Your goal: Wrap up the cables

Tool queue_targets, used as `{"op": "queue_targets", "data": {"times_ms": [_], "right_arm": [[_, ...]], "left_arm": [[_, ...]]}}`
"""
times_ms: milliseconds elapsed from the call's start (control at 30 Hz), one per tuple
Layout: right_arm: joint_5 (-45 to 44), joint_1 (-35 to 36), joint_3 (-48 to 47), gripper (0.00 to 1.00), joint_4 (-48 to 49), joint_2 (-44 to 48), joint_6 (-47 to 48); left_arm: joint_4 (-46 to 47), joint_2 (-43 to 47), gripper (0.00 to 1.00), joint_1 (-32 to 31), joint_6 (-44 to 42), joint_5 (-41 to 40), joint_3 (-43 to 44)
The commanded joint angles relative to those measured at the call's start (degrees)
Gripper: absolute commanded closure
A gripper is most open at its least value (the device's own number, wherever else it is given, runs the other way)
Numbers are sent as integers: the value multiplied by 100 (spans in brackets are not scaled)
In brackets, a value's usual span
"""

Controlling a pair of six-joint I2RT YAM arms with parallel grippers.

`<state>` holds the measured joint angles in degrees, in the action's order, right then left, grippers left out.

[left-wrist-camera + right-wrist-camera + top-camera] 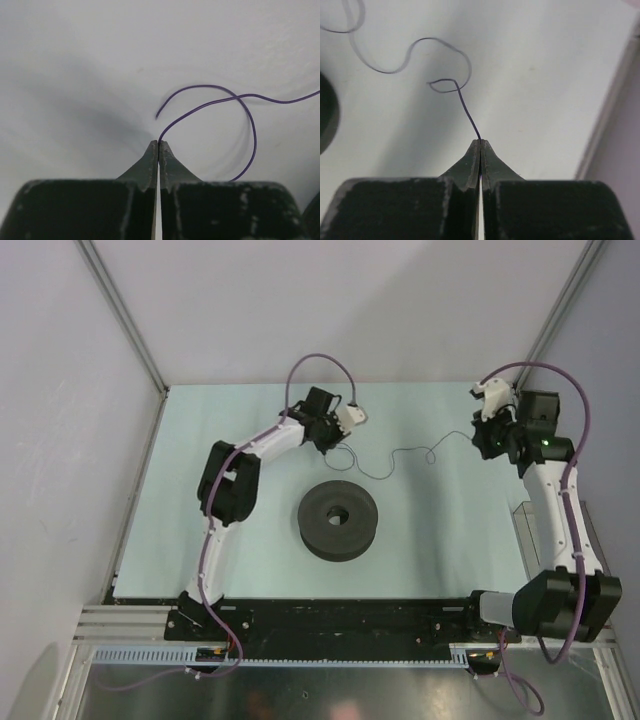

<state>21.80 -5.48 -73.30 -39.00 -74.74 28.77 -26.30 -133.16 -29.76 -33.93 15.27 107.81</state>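
Observation:
The cables are one thin dark wire [400, 454] curling across the far half of the table between the two arms. My left gripper [330, 447] is shut on one end of it; in the left wrist view the wire [215, 101] leaves the closed tips of my left gripper [158, 143] and loops round to the right. My right gripper [487, 443] is shut on the other end. In the right wrist view the wire [465, 107] rises from my right gripper [480, 142] and curls away to the upper left.
A round dark grey spool [338, 519] with a centre hole lies flat mid-table, nearer than the wire; its edge [326, 120] shows at the left of the right wrist view. A clear bin [522, 525] stands by the right arm. Walls close the table's sides.

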Motion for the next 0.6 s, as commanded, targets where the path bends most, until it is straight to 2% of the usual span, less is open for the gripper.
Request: {"op": "queue_targets", "data": {"times_ms": [0, 233, 567], "right_arm": [[-941, -299, -76, 100, 527, 495, 372], [-1944, -850, -75, 100, 1280, 1042, 707], [-2158, -1359, -79, 100, 1472, 1475, 1193]], "left_arm": [[106, 1154, 100, 664, 202, -423, -255], [58, 2120, 100, 1721, 413, -789, -1098], [-50, 3109, 100, 3172, 385, -533, -2165]]}}
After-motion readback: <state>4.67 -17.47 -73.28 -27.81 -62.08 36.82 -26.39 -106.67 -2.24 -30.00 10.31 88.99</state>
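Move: The cable is already pinched at both ends, its slack still lying over the table. The slack's lowest bend is about 18 cm right of the left hand, 8 back and 2 below; from the high right hand it is some 20 left, 5 ahead and 21 down. The small curl is about 7 cm left of the right hand, 13 ahead. The black reel is 21 cm back and 4 right of the left hand. The cable is drawn out between two shut grippers moving apart: the left one carries its end fast to the left, about 27 cm, rising some 11 cm and turning counter-clockwise; it bows a few centimetres forward, then comes back. The right one keeps its pinch, going about 13 cm right and 11 up as its fingers tip upward and swing clockwise. ##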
